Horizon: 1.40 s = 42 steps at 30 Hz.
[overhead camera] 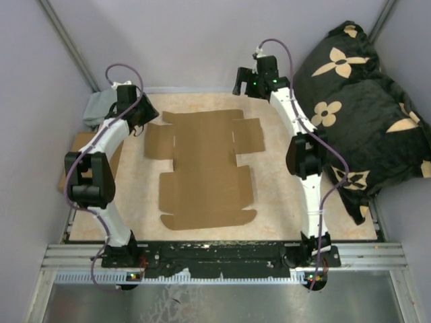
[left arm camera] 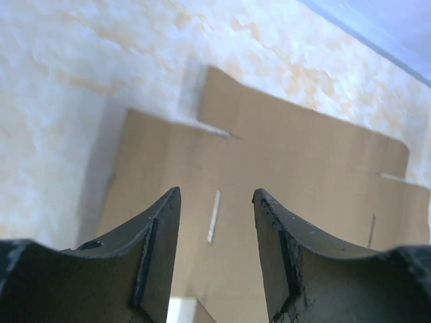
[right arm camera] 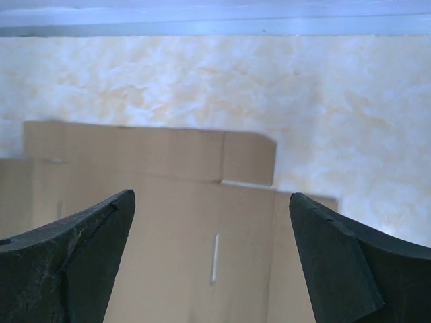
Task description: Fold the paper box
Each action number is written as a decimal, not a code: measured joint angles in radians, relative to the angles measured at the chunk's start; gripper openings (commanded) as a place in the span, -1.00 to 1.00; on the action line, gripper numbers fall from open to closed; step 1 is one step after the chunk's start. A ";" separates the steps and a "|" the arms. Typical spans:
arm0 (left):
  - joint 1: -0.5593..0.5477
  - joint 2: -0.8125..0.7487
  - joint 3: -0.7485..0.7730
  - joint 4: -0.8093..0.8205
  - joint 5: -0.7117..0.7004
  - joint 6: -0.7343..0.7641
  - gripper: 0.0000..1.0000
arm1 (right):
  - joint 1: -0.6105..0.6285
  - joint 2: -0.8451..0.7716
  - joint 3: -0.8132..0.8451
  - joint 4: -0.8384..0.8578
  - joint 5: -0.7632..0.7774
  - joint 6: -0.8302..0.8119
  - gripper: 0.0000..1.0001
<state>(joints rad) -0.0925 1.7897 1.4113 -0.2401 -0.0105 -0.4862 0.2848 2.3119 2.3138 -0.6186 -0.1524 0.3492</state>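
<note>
The paper box point(overhead camera: 205, 168) is a flat brown die-cut cardboard sheet with side flaps and slots, spread on the mottled beige table. My left gripper point(overhead camera: 140, 125) hovers at the sheet's far left flap, jaws apart, nothing between them. In the left wrist view the sheet point(left arm camera: 289, 175) lies below the open gripper point(left arm camera: 215, 196). My right gripper point(overhead camera: 240, 86) hangs over the table's far edge, just beyond the sheet's far right corner. The right wrist view has the sheet point(right arm camera: 168, 215) under the wide-open gripper point(right arm camera: 212, 202), which holds nothing.
A black pillow with beige flower prints point(overhead camera: 357, 101) fills the right side of the table. Grey cloth point(overhead camera: 97, 108) sits at the far left corner, and a plain brown cardboard box point(overhead camera: 82, 147) lies at the left edge. A tall wall point(right arm camera: 215, 20) bounds the far side.
</note>
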 measured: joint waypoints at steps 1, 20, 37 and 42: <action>0.019 0.031 0.022 0.011 0.006 0.005 0.08 | -0.002 0.053 0.046 0.002 0.011 -0.010 0.98; 0.055 0.474 0.392 0.069 0.124 0.095 0.02 | 0.013 0.268 0.115 0.050 0.016 -0.041 0.98; 0.045 0.547 0.437 0.034 0.194 0.110 -0.83 | 0.013 0.268 0.098 0.053 0.010 -0.043 0.98; 0.047 0.522 0.367 0.125 0.256 0.090 -1.00 | 0.013 0.268 0.081 0.050 0.008 -0.042 0.98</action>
<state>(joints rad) -0.0460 2.3116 1.7782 -0.1150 0.2451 -0.3962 0.2981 2.5797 2.3951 -0.5690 -0.1440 0.3073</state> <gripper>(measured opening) 0.013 0.990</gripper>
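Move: Ahead of the left hand by about 10 cm, 4 cm to its right and 13 cm below, lies the far flap's left tab; the left side flap is almost straight beneath that hand, 2 cm back and 14 cm down. The right tab sits about 4 cm ahead, 1 cm left and 17 cm below the right hand. From that hand, the right side flap is some 7 cm back and 4 cm right, equally low. Reaching forward and down by about 10 cm each way, the left hand comes to the far flap's left tab, eases a couple of centimetres right at the end, turning some 10 degrees clockwise, and shuts its half-open fingers on the tab, pinching it. The right hand drops some 12 cm, mostly early, towards the right tab and hovers there, fingers wide open. ##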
